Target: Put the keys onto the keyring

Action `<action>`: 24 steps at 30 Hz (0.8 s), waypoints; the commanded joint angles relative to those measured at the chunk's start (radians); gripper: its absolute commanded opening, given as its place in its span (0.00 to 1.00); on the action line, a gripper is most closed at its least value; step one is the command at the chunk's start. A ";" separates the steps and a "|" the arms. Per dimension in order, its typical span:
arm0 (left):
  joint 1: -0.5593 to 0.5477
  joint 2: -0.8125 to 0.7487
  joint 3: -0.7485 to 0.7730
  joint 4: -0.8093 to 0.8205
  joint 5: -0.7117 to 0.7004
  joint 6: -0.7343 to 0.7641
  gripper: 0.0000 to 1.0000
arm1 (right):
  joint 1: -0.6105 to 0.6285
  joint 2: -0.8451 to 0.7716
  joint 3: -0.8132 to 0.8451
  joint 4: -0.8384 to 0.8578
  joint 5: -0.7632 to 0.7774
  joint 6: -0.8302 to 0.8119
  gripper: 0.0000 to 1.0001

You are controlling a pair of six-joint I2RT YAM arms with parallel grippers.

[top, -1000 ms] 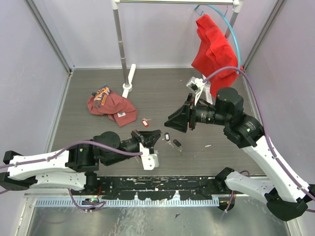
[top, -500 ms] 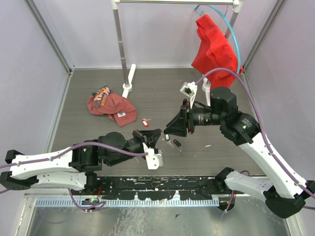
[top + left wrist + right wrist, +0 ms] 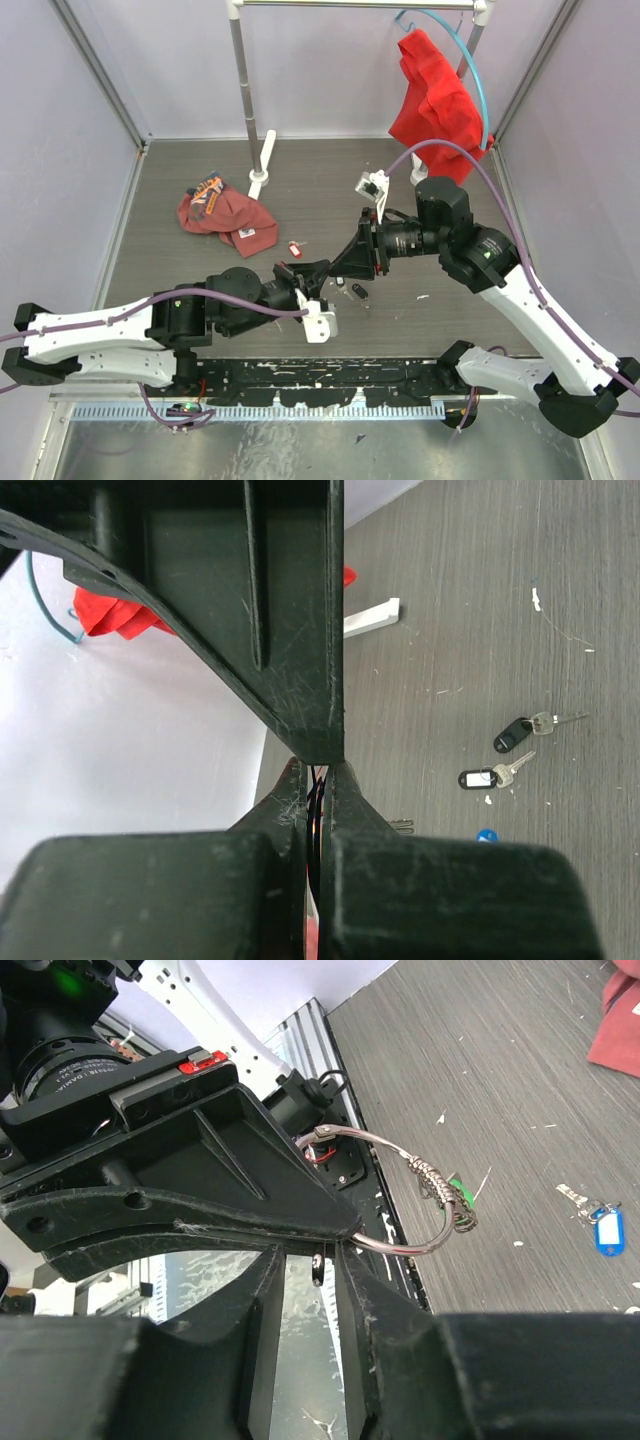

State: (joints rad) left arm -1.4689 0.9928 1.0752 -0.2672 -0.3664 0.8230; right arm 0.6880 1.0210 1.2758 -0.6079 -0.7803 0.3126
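Note:
My left gripper point(image 3: 308, 272) is shut on the keyring point(image 3: 411, 1248), a thin silver wire loop with a coiled section. A green tag point(image 3: 460, 1192) shows right by that coil. In the left wrist view only dark wire edges show between the closed jaws of the left gripper point(image 3: 318, 770). My right gripper point(image 3: 342, 266) faces it tip to tip. The jaws of the right gripper point(image 3: 310, 1252) stand narrowly apart around the ring's end. On the table lie loose keys: red-tagged point(image 3: 294, 248), two black-tagged point(image 3: 513, 734) point(image 3: 480, 778), blue-tagged point(image 3: 607, 1232).
A red cap point(image 3: 225, 215) lies at the back left. A red cloth point(image 3: 435, 100) hangs from a blue hoop hanger point(image 3: 478, 75) on the rack, whose pole point(image 3: 243, 90) and white foot point(image 3: 262, 165) stand at the back. Purple walls enclose the table.
The right gripper has moved left to meet the left gripper and its jaws have narrowed around the ring's end. The left arm has edged right, still holding the keyring.

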 commanded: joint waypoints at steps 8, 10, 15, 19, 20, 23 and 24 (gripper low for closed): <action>-0.002 -0.017 0.028 0.071 -0.021 -0.009 0.27 | 0.017 -0.022 0.095 -0.009 0.154 -0.065 0.01; -0.002 -0.046 0.004 0.123 -0.029 -0.036 0.45 | 0.017 -0.032 0.123 -0.024 0.230 -0.070 0.01; -0.002 -0.115 -0.044 0.182 -0.052 -0.119 0.63 | 0.017 -0.046 0.161 -0.041 0.334 -0.059 0.01; -0.002 -0.174 -0.089 0.200 -0.100 -0.196 0.77 | 0.016 -0.036 0.177 -0.106 0.427 -0.058 0.01; -0.002 -0.190 -0.099 0.204 -0.121 -0.216 0.78 | 0.017 -0.018 0.179 -0.148 0.456 -0.060 0.01; -0.002 -0.240 -0.131 0.254 -0.241 -0.268 0.82 | 0.016 0.063 0.169 -0.266 0.466 -0.085 0.01; -0.002 -0.253 -0.139 0.269 -0.279 -0.275 0.83 | 0.018 0.084 0.151 -0.287 0.454 -0.088 0.01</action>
State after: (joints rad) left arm -1.4689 0.7906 0.9741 -0.0971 -0.4885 0.6422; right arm 0.7048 1.0237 1.4311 -0.7773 -0.3790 0.2550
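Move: The keyring is still held in the left fingers; its middle is about 1 cm ahead of that hand and 2 cm below it. From the half-open right hand the keyring lies some 2 cm ahead, 2 cm left and 1 cm down, its rim close to the fingertips. From the right hand, the near black-tag keys lie on the table about 12 cm ahead and 2 cm right, the other black-tag keys 10 cm ahead and 7 cm right, the blue-tag keys 11 cm ahead and 6 cm left, all roughly 32 cm down. The right fingers first shut on the rim of the keyring, and only then do the left fingers spread wide to let go of it, the left hand drawing off about 5 cm to its left and nearly as far up, its fingertips tilting up some 20 degrees. With the keyring pinched, the right hand carries it forward about 5 cm and 3 cm to the right, away from the left hand, rising some 3 cm before dipping again and turning clockwise about 20 degrees. ##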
